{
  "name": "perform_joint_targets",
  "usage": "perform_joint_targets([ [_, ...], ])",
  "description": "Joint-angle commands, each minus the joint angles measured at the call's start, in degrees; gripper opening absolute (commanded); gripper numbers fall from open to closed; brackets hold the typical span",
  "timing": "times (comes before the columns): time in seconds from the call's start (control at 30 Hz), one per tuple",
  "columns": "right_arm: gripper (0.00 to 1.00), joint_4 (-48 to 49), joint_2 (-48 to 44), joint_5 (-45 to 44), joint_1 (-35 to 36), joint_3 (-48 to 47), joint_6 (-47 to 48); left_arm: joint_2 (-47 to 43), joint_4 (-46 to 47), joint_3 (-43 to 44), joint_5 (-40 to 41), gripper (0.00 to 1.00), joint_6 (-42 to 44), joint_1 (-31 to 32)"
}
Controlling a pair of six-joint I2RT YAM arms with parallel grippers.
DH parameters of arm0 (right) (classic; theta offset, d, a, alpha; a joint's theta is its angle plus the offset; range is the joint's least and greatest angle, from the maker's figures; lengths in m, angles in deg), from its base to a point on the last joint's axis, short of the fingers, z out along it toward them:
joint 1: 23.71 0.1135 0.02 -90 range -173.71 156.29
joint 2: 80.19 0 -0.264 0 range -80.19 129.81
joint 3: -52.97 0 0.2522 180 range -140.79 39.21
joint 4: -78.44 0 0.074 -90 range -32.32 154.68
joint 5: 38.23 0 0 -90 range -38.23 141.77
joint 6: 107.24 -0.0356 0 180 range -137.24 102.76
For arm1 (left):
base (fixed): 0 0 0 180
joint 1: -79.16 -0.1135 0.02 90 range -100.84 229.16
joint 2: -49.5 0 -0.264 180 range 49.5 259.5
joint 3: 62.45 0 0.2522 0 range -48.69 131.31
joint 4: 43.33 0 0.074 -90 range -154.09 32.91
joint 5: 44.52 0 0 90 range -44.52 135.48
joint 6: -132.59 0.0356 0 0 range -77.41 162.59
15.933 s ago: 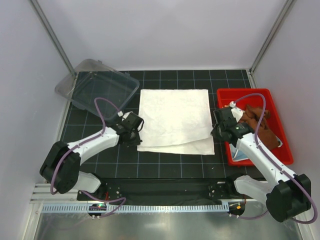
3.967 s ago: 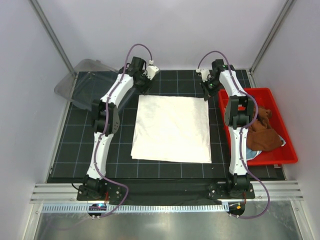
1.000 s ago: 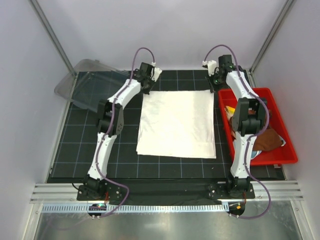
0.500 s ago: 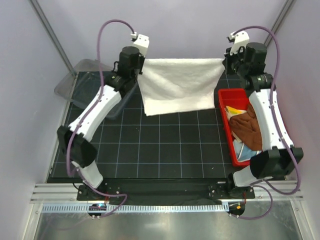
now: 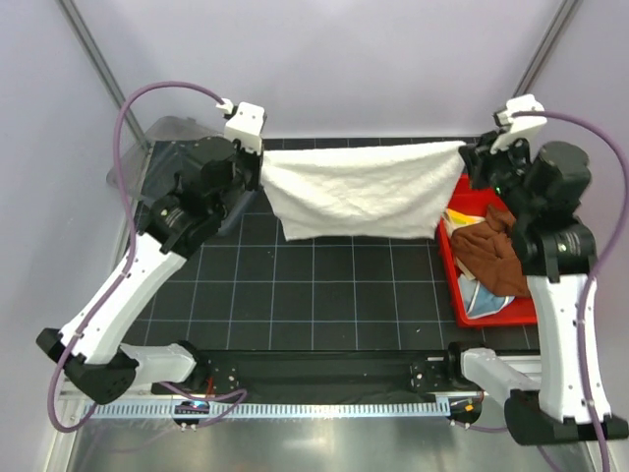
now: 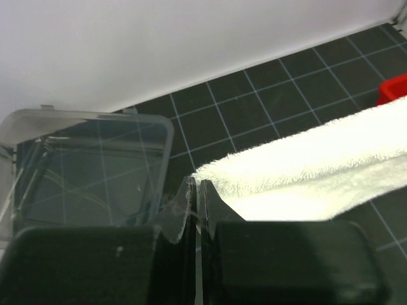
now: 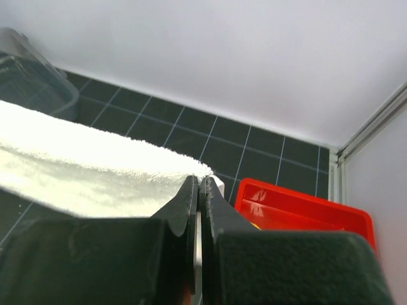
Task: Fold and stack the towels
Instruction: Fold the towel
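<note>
A large cream-white towel [image 5: 364,192] hangs in the air, stretched between my two grippers along its top edge. My left gripper [image 5: 261,162] is shut on its left corner, and in the left wrist view the terry edge [image 6: 305,178] runs off to the right from the pinched tips [image 6: 196,184]. My right gripper [image 5: 464,152] is shut on the right corner; the towel [image 7: 95,171] stretches left from its tips [image 7: 199,181]. A rust-brown towel [image 5: 491,258], a light-blue one [image 5: 482,298] and a bit of yellow one [image 5: 454,218] lie in the red bin [image 5: 447,270].
A clear plastic container [image 6: 95,165] sits at the back left, partly hidden behind my left arm [image 5: 167,157]. The red bin [image 7: 299,203] stands along the right side. The black gridded mat [image 5: 334,285] lies under the hanging towel.
The white towel went from flat on the mat to hanging in the air. In the last half second both arms rose further and spread apart, pulling its top edge taut.
</note>
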Motion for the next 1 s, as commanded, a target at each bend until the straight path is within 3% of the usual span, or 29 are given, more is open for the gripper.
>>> perform_joint_targets([
  [0.0, 0.01, 0.1, -5.1, 0.1, -0.5, -1.2, -0.5, -3.3, -6.2, 2.6, -0.2, 0.0, -4.7, 0.4],
  [0.2, 0.01, -1.3, 5.1, 3.4, -0.5, -2.5, -0.3, 6.0, -10.2, 7.1, 6.0, 0.0, -3.0, -0.8],
  [0.33, 0.01, 1.7, 15.1, 8.3, -0.5, -0.1, -0.6, 16.5, -11.2, 8.7, 1.9, 0.0, -5.1, -6.0],
  [0.47, 0.01, 10.6, 31.2, 16.0, -0.6, 2.4, -2.4, 27.9, -9.8, 11.5, -1.3, 0.0, -5.5, -11.1],
  [0.57, 0.01, 14.1, 43.5, 18.2, -0.5, -1.1, -4.9, 41.8, -10.2, 20.8, -3.7, 0.0, -4.5, -13.7],
  [0.7, 0.01, 15.9, 54.7, 13.8, -0.4, -9.9, -6.9, 54.5, -12.2, 33.8, -6.0, 0.0, -3.2, -14.8],
  [0.97, 0.01, 15.3, 64.0, 7.8, -0.4, -19.0, -6.2, 66.5, -9.5, 47.5, -7.0, 0.0, -2.4, -14.7],
])
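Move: The left hand, holding the towel's left corner, has its landing spot on the table about 23 cm ahead and 37 cm below; the clear tray stands about 20 cm to this hand's left and 20 cm ahead. For the right hand, on the other corner, the spot is some 23 cm ahead, 4 cm left and 40 cm down, with the red box roughly 17 cm right and 8 cm ahead. Both hands draw briefly back and up, then sweep the still-pinched towel about 25 cm forward and steeply down, fingers tipping tablewards. ##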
